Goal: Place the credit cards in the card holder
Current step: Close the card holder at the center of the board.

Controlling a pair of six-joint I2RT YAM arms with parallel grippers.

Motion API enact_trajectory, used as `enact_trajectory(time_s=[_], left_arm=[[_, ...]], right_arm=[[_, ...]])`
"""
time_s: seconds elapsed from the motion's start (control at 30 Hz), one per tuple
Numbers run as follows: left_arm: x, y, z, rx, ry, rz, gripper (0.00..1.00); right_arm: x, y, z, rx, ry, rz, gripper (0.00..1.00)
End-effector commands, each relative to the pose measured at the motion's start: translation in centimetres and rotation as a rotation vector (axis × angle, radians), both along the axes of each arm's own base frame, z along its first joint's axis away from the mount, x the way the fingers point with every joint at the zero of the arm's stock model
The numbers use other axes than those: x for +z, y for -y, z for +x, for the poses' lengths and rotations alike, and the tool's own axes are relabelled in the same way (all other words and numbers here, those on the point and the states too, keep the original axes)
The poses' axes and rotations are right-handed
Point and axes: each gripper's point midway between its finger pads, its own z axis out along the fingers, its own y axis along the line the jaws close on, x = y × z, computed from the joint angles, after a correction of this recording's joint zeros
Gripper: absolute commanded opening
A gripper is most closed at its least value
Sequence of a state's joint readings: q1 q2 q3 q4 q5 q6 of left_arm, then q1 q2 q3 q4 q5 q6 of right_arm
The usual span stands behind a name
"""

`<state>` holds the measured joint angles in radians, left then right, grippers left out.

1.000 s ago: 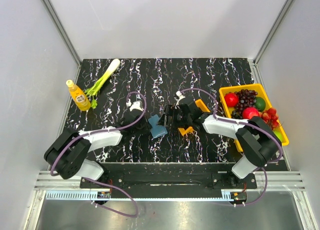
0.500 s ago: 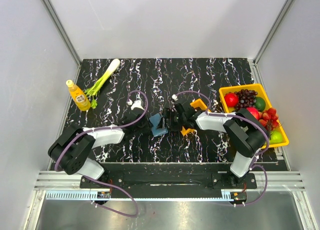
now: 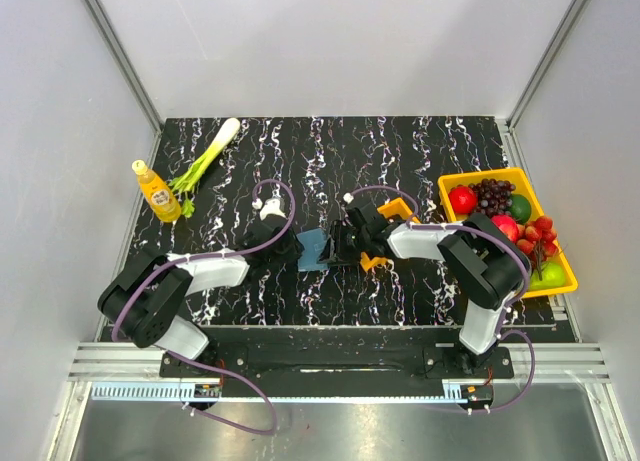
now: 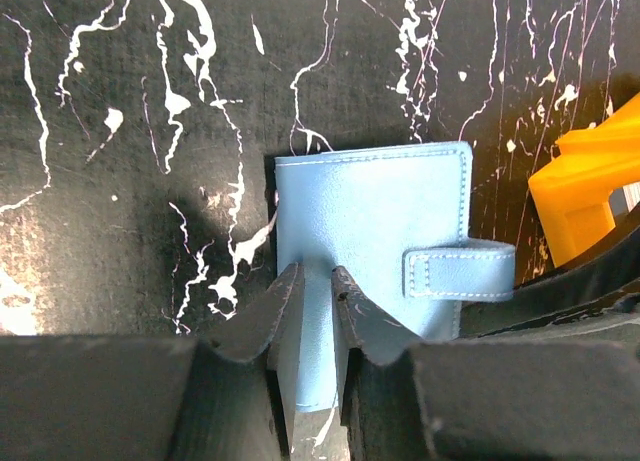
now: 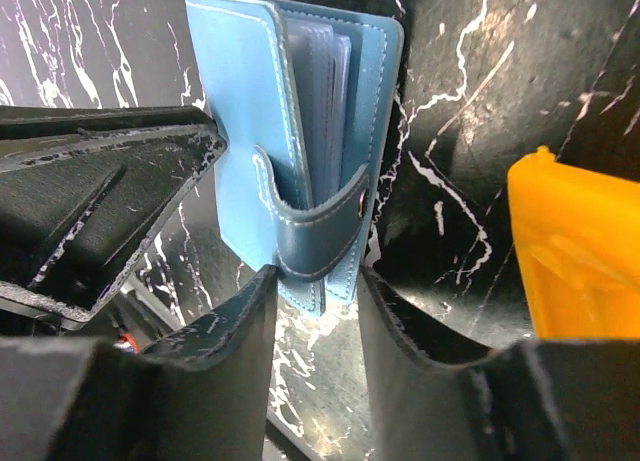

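The blue card holder [image 3: 311, 249] stands on edge on the black marbled table between my two grippers. In the left wrist view, the left gripper [image 4: 315, 279] is shut on one thin flap of the card holder [image 4: 370, 221], whose strap [image 4: 460, 271] crosses to the right. My right gripper [image 5: 315, 276] has its jaws pressed against both sides of the strap end [image 5: 320, 246]. Pale thin leaves [image 5: 322, 91] show between the covers; I cannot tell whether they are credit cards or sleeves. Loose credit cards are out of view.
A small orange tray [image 3: 403, 210] sits just right of the right gripper [image 3: 341, 245], close to its finger [image 5: 575, 251]. A yellow bin [image 3: 505, 174] of fruit stands at the right edge. A yellow bottle [image 3: 157, 191] and a leek [image 3: 205, 156] lie at the far left.
My right gripper slid left to the card holder and its jaws narrowed onto the strap end. The holder now stands partly open. The left gripper kept its hold and barely moved.
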<state>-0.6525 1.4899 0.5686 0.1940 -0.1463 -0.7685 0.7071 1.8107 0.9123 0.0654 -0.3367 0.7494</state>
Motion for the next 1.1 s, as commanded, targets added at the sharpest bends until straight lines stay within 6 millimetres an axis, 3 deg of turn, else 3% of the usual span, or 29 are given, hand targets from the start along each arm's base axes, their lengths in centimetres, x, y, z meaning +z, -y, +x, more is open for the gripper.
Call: enact_trajectory(time_s=[0.0, 0.2, 0.43, 0.6, 0.8, 0.83, 0.97, 1.07], left_arm=[[-0.7, 1.4, -1.1, -0.049, -0.049, -0.046, 0.21], [-1.5, 1.4, -1.7, -0.046, -0.071, -0.055, 0.20], [-2.3, 1.1, -2.3, -0.033, -0.094, -0.060, 0.20], [-2.6, 1.0, -2.6, -0.030, -0.104, -0.062, 0.19], [-1.6, 0.4, -2.3, -0.017, -0.075, -0.041, 0.20], [-1.3, 0.0, -2.2, -0.003, -0.062, -0.030, 0.22], [0.0, -1.5, -2.2, 0.040, -0.024, 0.003, 0.51], [0.2, -2.2, -2.9, 0.057, -0.023, -0.010, 0.62]], right_arm=[[-0.9, -1.4, 0.2, -0.013, -0.033, 0.030, 0.40], [-1.5, -1.5, 0.4, -0.037, -0.045, 0.031, 0.27], [-1.6, -1.6, 0.6, -0.065, -0.049, 0.042, 0.28], [-1.7, -1.8, 0.6, -0.056, -0.046, 0.053, 0.04], [-0.8, -1.2, 0.9, -0.001, 0.034, 0.013, 0.00], [-0.6, -1.1, 0.8, 0.016, 0.044, 0.003, 0.00], [-0.8, -0.3, -0.3, 0.064, 0.028, -0.030, 0.00], [-1.4, 0.2, -1.3, 0.076, 0.000, -0.033, 0.00]])
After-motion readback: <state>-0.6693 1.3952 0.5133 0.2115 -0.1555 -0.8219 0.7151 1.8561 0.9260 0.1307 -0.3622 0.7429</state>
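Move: The right fingers, half open, already stand about the strap's bend, its middle about 1 cm ahead and 1 cm to their left, barely lower. The card holder's middle is some 2 cm ahead and 5 cm to the left of the right hand, with the orange tray about 6 cm ahead and 13 cm to its right. From the left fingertips, at the cover's left side, the holder's middle lies about 3 cm right and 1 cm ahead, the strap some 6 cm right and level. The right hand works left into the strap's bend, a little over 1 cm and dipping about half a centimetre, while its fingers go from half open to fully shut at the bend, where the tips stay against the strap; it then nearly holds its place. The left hand first bears about 1 cm forward and right along the cover's left side, then near the end opens its fingers to over half and draws off, up and back by about 1.5 cm each. ##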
